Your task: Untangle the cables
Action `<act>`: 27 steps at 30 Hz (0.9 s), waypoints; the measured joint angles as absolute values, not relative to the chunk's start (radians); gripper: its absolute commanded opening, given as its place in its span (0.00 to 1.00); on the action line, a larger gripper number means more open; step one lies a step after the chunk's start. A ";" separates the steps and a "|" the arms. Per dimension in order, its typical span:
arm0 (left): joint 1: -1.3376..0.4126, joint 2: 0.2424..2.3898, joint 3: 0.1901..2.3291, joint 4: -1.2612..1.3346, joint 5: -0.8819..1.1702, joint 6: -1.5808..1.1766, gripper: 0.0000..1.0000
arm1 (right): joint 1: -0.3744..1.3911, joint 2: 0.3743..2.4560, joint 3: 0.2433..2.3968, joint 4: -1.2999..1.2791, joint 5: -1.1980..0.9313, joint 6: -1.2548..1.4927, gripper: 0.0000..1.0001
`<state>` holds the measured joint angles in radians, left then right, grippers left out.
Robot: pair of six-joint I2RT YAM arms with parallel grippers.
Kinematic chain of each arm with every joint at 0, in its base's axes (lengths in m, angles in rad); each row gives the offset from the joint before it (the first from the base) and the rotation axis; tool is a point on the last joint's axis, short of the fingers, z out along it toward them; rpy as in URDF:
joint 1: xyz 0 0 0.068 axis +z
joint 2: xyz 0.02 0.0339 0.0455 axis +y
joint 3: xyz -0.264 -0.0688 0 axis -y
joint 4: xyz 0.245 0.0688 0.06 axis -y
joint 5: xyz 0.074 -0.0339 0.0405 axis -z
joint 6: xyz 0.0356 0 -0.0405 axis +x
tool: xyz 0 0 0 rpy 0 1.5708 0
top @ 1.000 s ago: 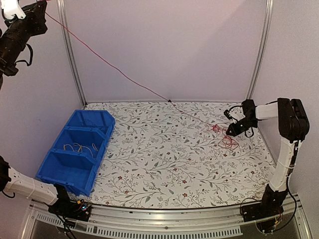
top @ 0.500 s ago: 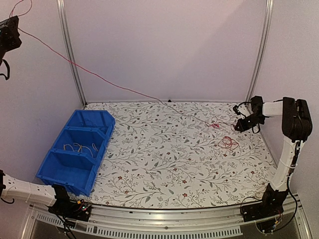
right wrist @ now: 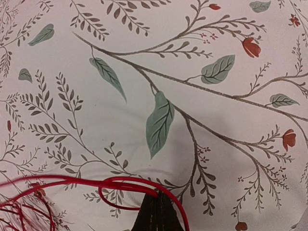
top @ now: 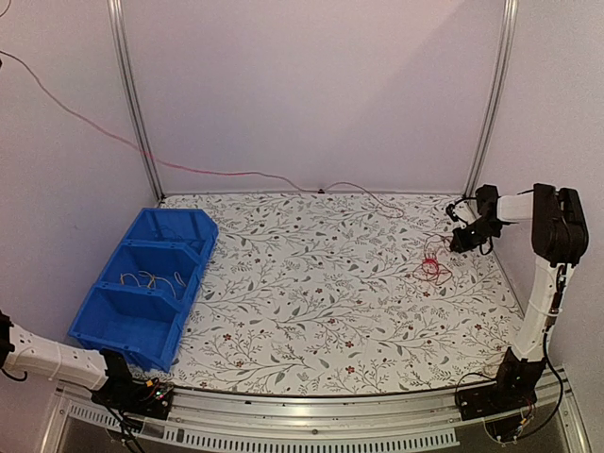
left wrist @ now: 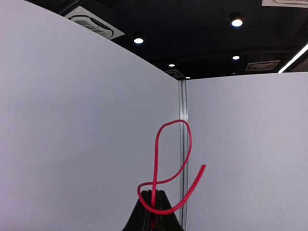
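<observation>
One long red strand of the cables [top: 226, 174] sags from the upper left edge of the top view along the back wall toward the right. A small red clump [top: 432, 268] lies on the floral table [top: 311, 293]. My right gripper [top: 460, 242] sits low just beyond that clump. Seen from the right wrist, the right gripper [right wrist: 156, 209] is shut on red cable loops [right wrist: 120, 182] just above the cloth. My left gripper [left wrist: 154, 214] is out of the top view; its wrist view shows it raised, shut on a looped red cable end [left wrist: 156, 158].
A blue three-compartment bin [top: 132, 342] stands at the table's left, with pale wires [top: 151, 279] in its middle compartment. Metal frame posts [top: 132, 104] [top: 491, 104] rise at the back corners, and white walls close in the back and sides.
The left arm has lifted out of the top view. The red strand, taut before, now hangs slack along the back wall. The right gripper moved back and right, and the clump grew denser.
</observation>
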<state>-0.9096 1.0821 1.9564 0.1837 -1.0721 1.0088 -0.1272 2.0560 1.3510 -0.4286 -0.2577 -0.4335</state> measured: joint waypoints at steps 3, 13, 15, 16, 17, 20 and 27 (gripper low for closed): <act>-0.910 1.047 1.959 0.266 -1.096 1.092 0.00 | -0.128 2.062 1.356 -0.427 -0.242 -0.431 0.00; -0.912 1.032 1.901 0.226 -1.103 1.052 0.00 | -0.131 2.070 1.372 -0.435 -0.260 -0.435 0.25; -0.913 1.035 1.880 0.159 -1.095 0.991 0.00 | -0.132 2.070 1.372 -0.455 -0.288 -0.439 0.36; -0.913 1.035 1.870 0.130 -1.091 0.966 0.00 | -0.132 2.070 1.372 -0.465 -0.306 -0.446 0.40; -0.913 1.034 1.858 0.098 -1.087 0.936 0.00 | -0.132 2.069 1.372 -0.476 -0.329 -0.454 0.44; -0.914 1.030 1.826 0.032 -1.081 0.871 0.00 | -0.129 2.067 1.377 -0.509 -0.374 -0.462 0.50; -0.914 1.092 1.913 -0.031 -1.050 0.839 0.00 | -0.080 1.994 1.382 -0.584 -0.406 -0.492 0.59</act>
<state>-0.9138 1.0920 1.9129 -0.0307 -1.0504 0.8387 -0.0803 1.9942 1.3815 -0.5842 -0.4061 -0.4923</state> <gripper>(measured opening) 0.001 0.561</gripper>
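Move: The left hand, high up and still pinching a red cable, has the blue bin's near compartment about 68 cm below, 5 cm ahead and 11 cm left; the middle compartment with pale cables lies some 18 cm ahead, 8 cm left. The right fingers, shut on a red strand just above the table, have the red tangle's middle about 8 cm back and 9 cm left. Opening, the right hand moves 5 cm left towards the tangle; the left swings left-back, then 10 cm right-forward. ##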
